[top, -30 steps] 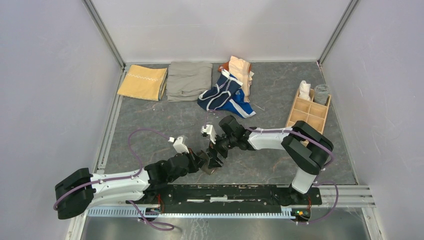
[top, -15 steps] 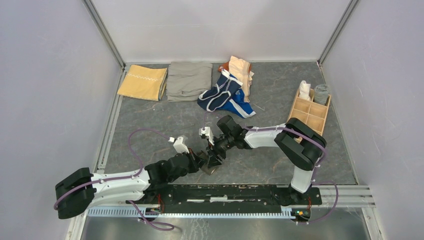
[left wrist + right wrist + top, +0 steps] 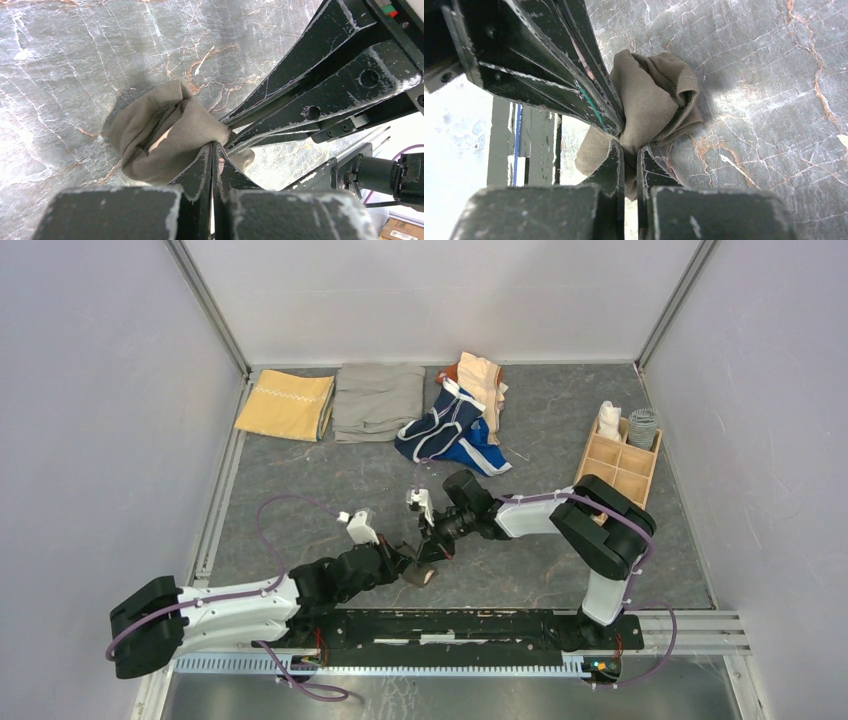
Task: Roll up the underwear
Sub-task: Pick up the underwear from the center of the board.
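A small grey-brown underwear (image 3: pixel 419 575) lies bunched on the dark table near the front middle. My left gripper (image 3: pixel 405 563) comes at it from the left and is shut, pinching a fold of the cloth (image 3: pixel 165 135) at its tips (image 3: pixel 212 148). From the right, my right gripper (image 3: pixel 430 548) is shut on the same bundle (image 3: pixel 651 100), cloth squeezed between its tips (image 3: pixel 630 150). The two grippers cross closely over the bundle. More underwear, navy with white trim (image 3: pixel 445 430) and peach (image 3: pixel 482 380), lies piled at the back.
A folded mustard-yellow cloth (image 3: pixel 286 404) and a folded grey-khaki cloth (image 3: pixel 378 400) lie at the back left. A wooden divided box (image 3: pixel 632 480) with rolled pieces (image 3: pixel 609 421) stands at the right. The arms' base rail (image 3: pixel 450 628) runs along the front edge.
My right gripper has shut on the grey-brown underwear after standing open over it. The left gripper stayed shut on it, and the bundle looks more gathered.
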Controlling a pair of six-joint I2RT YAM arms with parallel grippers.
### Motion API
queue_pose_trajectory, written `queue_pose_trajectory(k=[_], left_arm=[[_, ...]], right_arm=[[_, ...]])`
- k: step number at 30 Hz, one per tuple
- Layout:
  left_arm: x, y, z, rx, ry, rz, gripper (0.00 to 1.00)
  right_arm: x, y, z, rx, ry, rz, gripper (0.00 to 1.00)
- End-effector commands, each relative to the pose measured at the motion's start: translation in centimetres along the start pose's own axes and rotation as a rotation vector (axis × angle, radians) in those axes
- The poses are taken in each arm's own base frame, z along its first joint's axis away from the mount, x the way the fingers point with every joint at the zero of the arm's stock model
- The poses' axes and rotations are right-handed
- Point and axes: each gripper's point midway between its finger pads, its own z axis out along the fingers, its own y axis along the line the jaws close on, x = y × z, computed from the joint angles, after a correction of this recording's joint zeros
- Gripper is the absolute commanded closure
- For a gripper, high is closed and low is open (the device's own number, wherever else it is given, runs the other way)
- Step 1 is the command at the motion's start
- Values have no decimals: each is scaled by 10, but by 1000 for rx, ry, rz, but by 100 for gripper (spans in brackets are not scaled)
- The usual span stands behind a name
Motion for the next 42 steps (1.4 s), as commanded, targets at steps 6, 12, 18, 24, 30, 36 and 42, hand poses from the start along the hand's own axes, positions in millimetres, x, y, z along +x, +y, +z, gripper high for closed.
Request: queue_pose_trajectory(k=[6,12,18,24,30,36,42], left_arm=[[-69,-40,-32,-64,-133,97,91],[-81,-26,-44,-169,-157,85,69],[-71,-11,-42,-196,-147,52,54],[-62,-5,-34,-226,-110,92,47],[-49,-5,-13,-258,-25,180,45],[-40,-2,1,-289,48,250,45],[-40,-2,11,-264,100,256,44]], right_arm=[[19,-2,-15,110,-8,-6,100],[-13,-1,-45,251,-134,-81,100],[-44,-13,-93,436,-274,-71,100],[-52,-42,-157,679,-332,-15,100],[-63,-75,-266,1081,-407,46,100],[-44,-97,-375,1399,-402,152,100],[-26,-104,-451,1656,-253,102,100]])
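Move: The rolled underwear is already pinched between the right fingers, its middle a couple of centimetres to their left and 1 cm ahead. The wooden tray it is carried towards lies some 42 cm to the right of that hand and 19 cm ahead. The white roll in the tray is about 44 cm right and 33 cm ahead, the blue garments about 7 cm right and 31 cm ahead. From the left hand, the tray is roughly 45 cm right, 18 cm ahead. The rolled underwear, still pinched in the right fingers, comes free of the left fingertips as the left hand lifts about 10 cm, opens halfway, then sinks back low, empty. The right hand creeps right, then sweeps right (about 32 cm), forward and up towards the tray, turning clockwise close to 80 degrees. ##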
